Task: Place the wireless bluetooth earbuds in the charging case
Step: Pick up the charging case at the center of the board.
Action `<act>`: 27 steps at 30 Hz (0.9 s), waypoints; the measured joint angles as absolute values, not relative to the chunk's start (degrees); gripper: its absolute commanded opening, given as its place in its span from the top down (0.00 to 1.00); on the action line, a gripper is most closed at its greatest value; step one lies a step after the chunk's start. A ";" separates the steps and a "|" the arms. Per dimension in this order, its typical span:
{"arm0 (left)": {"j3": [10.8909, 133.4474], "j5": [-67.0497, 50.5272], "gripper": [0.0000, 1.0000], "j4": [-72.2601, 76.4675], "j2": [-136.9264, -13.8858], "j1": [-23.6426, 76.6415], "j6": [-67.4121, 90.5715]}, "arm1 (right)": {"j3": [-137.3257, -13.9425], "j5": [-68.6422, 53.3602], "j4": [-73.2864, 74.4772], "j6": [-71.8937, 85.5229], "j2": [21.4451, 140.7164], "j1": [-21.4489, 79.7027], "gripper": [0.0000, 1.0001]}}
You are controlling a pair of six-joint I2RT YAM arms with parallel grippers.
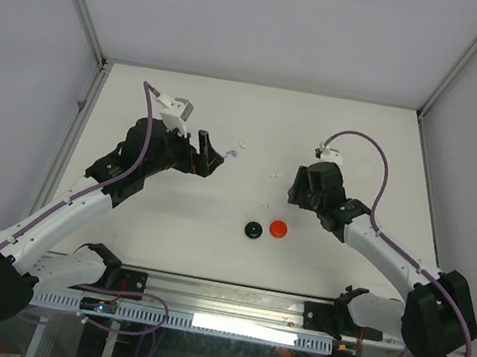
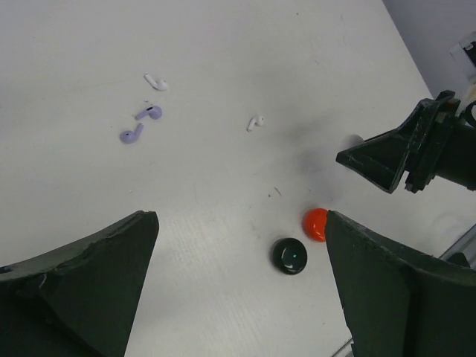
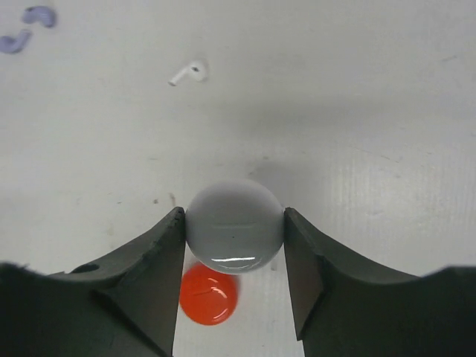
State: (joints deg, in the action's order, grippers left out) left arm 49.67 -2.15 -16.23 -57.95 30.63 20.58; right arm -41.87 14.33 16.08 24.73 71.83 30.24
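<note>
My right gripper (image 3: 234, 216) is shut on a round white charging case (image 3: 234, 224), with one finger on each side of it. The case seems to hang just above the table. A red case (image 3: 208, 294) lies in front of it, and a black case (image 2: 289, 255) lies beside the red case (image 2: 314, 224). Two lavender earbuds (image 2: 149, 113) (image 2: 132, 134) and two white earbuds (image 2: 156, 82) (image 2: 256, 123) lie loose on the table. My left gripper (image 2: 239, 217) hovers open and holds nothing. It is above the table, near the lavender earbuds (image 1: 234, 153).
The white table (image 1: 366, 136) is bounded by metal frame posts at the left edge (image 1: 77, 122) and the right edge (image 1: 426, 165). The arm bases and a rail (image 1: 226, 301) run along the near edge. The right arm (image 2: 416, 145) reaches into the left wrist view.
</note>
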 measured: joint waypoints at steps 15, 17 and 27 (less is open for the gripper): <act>49.74 -17.28 0.01 -8.86 -62.39 30.63 30.04 | -37.54 15.84 0.54 13.80 61.65 48.23 0.61; 49.74 -19.33 0.01 -7.55 -63.59 30.63 31.35 | -36.64 15.92 -2.85 11.31 61.32 50.61 0.61; 49.60 -25.93 0.06 -2.33 -67.20 30.63 36.29 | -32.32 15.38 -17.26 2.68 60.27 56.23 0.62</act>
State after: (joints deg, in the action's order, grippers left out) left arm 49.60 -25.93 -2.33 -67.20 30.63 36.29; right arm -32.32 15.38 -17.26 2.68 60.27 56.23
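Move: The charging case, already off the table in the right fingers, is roughly 27 cm to the right of the open left gripper, 1 cm farther out and 13 cm lower. From the right hand, the left gripper is thus 27 cm left, 1 cm back and 13 cm up; some 7 cm below, the red disc lies 7 cm back and 3 cm left, the black disc 9 cm back and 10 cm left, and the near white earbud 9 cm ahead and 7 cm left. The white charging case, still pinched in the right fingers, is carried about 14 cm left and 10 cm up, drawing back some 5 cm, towards the left gripper, while the right wrist tips up and turns counter-clockwise until its fingers point forward-left. The left hand comes to meet it, about 8 cm to the right, staying open, rolling its left side down and swinging clockwise. ##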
